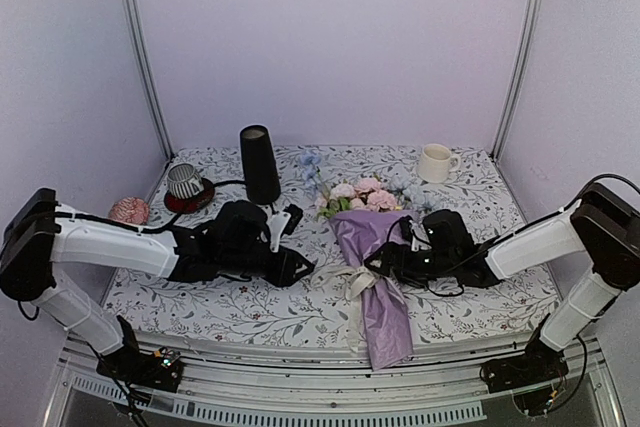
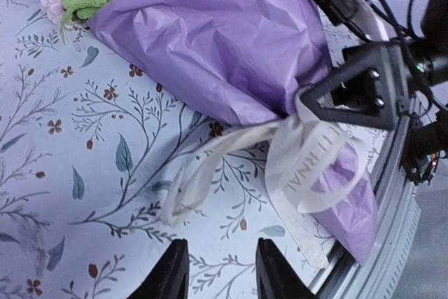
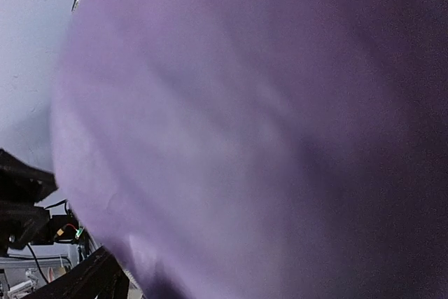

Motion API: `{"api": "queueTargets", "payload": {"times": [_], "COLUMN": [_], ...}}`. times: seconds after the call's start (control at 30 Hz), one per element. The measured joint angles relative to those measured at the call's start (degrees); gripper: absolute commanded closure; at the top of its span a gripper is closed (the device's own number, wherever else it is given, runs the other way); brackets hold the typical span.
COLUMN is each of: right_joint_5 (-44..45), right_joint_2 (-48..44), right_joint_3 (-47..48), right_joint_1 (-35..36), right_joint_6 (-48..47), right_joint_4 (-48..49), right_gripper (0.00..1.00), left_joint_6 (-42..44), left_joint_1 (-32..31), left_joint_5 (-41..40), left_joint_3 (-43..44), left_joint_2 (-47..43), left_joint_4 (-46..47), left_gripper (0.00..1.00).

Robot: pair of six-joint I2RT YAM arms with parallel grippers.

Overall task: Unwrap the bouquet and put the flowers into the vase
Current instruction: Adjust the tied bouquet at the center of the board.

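The bouquet point(image 1: 375, 277) lies on the table in purple wrapping paper point(image 2: 217, 40), with the flowers point(image 1: 357, 194) pointing to the back. Its cream ribbon point(image 2: 308, 166) sits at the narrow waist, and loose ends trail onto the cloth. My left gripper point(image 2: 220, 271) stands open just short of those ends, with nothing between its fingers. My right gripper point(image 1: 385, 259) is at the waist from the right. One black finger point(image 2: 350, 92) rests against the paper there, and its own camera sees mostly purple paper. The black vase point(image 1: 259, 164) stands upright at the back left.
A white mug point(image 1: 435, 162) stands at the back right. A striped grey cup point(image 1: 185, 180) sits on a red coaster at the back left, with a pink object point(image 1: 128, 210) beside it. The bouquet's tip overhangs the table's front edge point(image 1: 300, 339).
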Motion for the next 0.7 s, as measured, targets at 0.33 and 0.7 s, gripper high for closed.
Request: {"api": "queueTargets", "payload": {"times": [0.33, 0.7], "right_joint_5": [0.1, 2.8], "right_joint_2": [14.8, 8.7], "right_joint_3": [14.0, 10.6], "right_joint_1": [-0.5, -2.4], "right_joint_6": [3.5, -0.1], "right_joint_4": [3.7, 4.0], "right_gripper": [0.02, 0.01], "left_joint_6": [-2.8, -4.8], "left_joint_1": [-2.5, -6.8], "left_joint_5": [-2.8, -4.1], "left_joint_3": [-10.7, -13.2], "left_joint_2": [-11.1, -8.9], "left_joint_4": [3.8, 8.2], "left_gripper": [0.62, 0.62]}}
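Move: The bouquet's ribbon knot lies just beside the wide-open right gripper, some 4 cm to its left, 3 cm back and slightly lower. The pink blossoms lie about 19 cm ahead and 2 cm left of this gripper; the black vase stands some 19 cm ahead and 26 cm left, the white mug 26 cm ahead and 16 cm right. From the left gripper, the knot is about 11 cm to the right, 1 cm farther out and 7 cm below. With the open right gripper against the wrap beside the knot, push the bouquet forward and left, about 7 cm out and 5 cm across, without closing the fingers; then ease the hand back some 3 cm to the right while rising about 2 cm. Meanwhile draw the part-open, empty left gripper back about 5 cm, clear of the bouquet. ##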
